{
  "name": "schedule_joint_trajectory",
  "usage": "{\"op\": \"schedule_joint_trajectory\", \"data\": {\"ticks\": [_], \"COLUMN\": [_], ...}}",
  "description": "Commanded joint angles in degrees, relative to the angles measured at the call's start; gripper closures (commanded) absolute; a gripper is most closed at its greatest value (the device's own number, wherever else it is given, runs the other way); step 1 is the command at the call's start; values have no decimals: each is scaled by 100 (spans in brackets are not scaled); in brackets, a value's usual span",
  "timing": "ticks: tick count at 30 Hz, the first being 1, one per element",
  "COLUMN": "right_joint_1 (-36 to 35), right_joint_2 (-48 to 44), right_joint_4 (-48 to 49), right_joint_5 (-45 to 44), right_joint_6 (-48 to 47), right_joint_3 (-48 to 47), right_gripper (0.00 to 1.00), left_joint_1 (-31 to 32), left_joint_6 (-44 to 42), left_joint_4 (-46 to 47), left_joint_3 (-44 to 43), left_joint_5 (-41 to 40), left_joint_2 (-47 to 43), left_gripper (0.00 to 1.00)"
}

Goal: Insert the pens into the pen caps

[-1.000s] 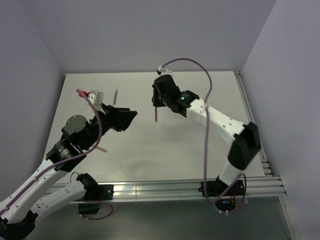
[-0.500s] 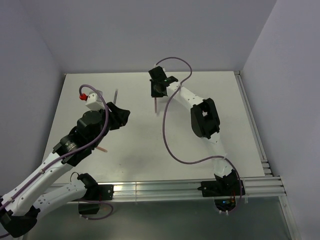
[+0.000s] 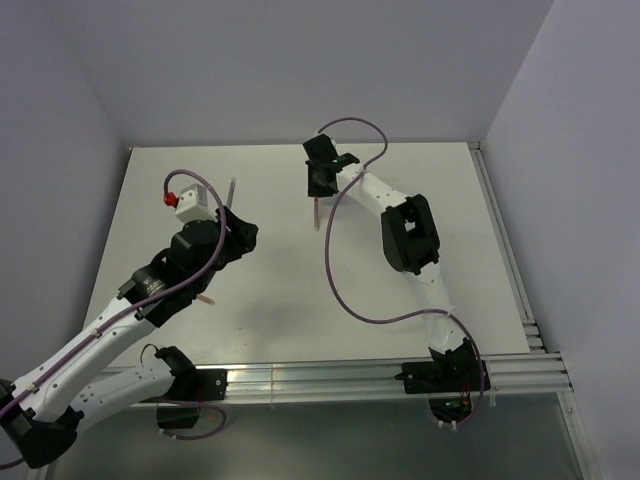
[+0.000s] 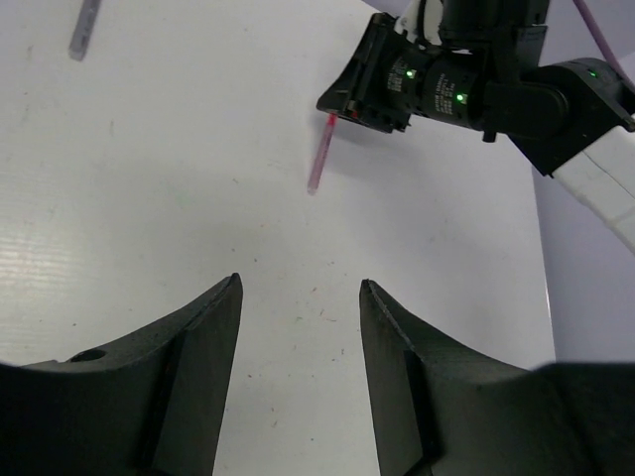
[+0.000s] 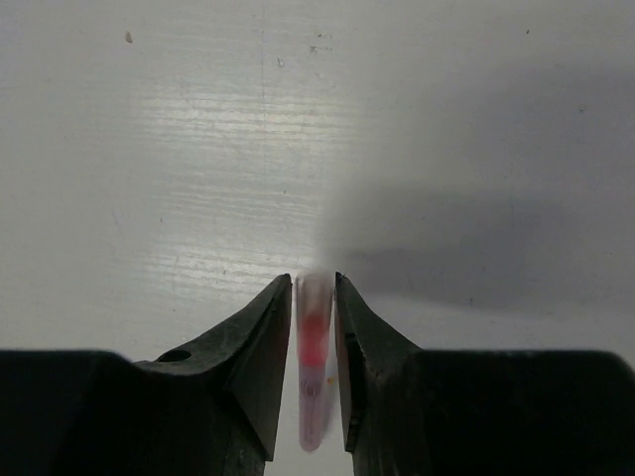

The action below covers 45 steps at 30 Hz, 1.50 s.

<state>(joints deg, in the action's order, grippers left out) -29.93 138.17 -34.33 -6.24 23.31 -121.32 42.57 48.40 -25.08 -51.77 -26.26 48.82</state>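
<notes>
My right gripper [image 3: 316, 192] is opening around a thin pinkish-red pen [image 3: 316, 213] that hangs point-down over the back middle of the table. In the right wrist view the pen [image 5: 315, 337] sits between the slightly open jaws of that gripper [image 5: 315, 278], pale with a red part inside. The left wrist view shows the pen [image 4: 319, 161] under the right gripper [image 4: 347, 104]. My left gripper [image 3: 248, 235] is open and empty [image 4: 301, 283], left of the pen. A dark grey pen [image 3: 232, 190] lies at the back left [image 4: 84, 30]. A red-orange pen [image 3: 207, 298] lies beside my left arm. No loose caps show.
The white table [image 3: 400, 290] is walled at the back and sides. A metal rail [image 3: 350, 375] runs along its near edge. A purple cable [image 3: 335, 270] loops off my right arm over the table's middle.
My right arm has swung round and carried the held pen a little toward the back of the table. My left gripper has drawn slightly nearer and stayed open.
</notes>
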Motion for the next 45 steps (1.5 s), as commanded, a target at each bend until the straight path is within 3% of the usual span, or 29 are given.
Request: {"op": "schedule_joint_trajectory", "data": {"ticks": [1, 10, 13, 14, 20, 30, 37, 45], "right_joint_1": [49, 137, 146, 154, 154, 154, 154, 146], "right_joint_2": [35, -150, -378, -457, -1571, -2960, -3542, -3789], "right_joint_4": [14, 312, 418, 505, 919, 1209, 1472, 1517], "right_joint_5": [9, 18, 26, 35, 88, 991, 1458, 1564], "right_joint_6": [-28, -134, -178, -195, -318, -441, -433, -477], "right_joint_3": [-121, 450, 652, 827, 1733, 2734, 3403, 3527], "right_gripper": [67, 59, 58, 58, 56, 53, 52, 52], "left_joint_1": [6, -55, -117, -213, -872, -2848, -3079, -3088], "left_joint_6": [441, 1197, 1820, 2257, 3051, 3587, 4001, 4493], "left_joint_4": [-251, -628, -953, -1277, -1570, -2080, -2159, -2054], "left_joint_3": [9, 141, 158, 167, 325, 824, 1116, 1608], "left_joint_5": [-580, -1108, -1512, -1661, -1839, -961, -758, -538], "left_joint_2": [31, 75, 145, 172, 32, 549, 848, 1287], "left_gripper": [43, 43, 40, 40, 39, 39, 38, 40]}}
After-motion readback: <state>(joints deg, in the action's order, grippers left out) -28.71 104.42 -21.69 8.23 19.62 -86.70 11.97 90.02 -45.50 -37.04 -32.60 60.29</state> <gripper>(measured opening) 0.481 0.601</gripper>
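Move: The uncapped orange pen that my left hand goes for lies about 16 cm to its left, some 4 cm back and 24 cm below. Its orange cap is about 19 cm left of that hand and 1 cm ahead, equally low. The red pen, already in its cap, has its middle about 5 cm back from my right hand and 3 cm below, straight in line. The grey pen lies some 25 cm to my right hand's left and 2 cm farther out. With its fingers kept open, my left hand swings left and sinks towards the orange pen, about 18 cm each way, then finishes nearly straight down; it turns some 60 degrees counter-clockwise while tipping the fingers down. My right hand opens around the red pen's cap, sinks about 3 cm, then draws back and climbs clear, ending some 10 cm back and higher. ##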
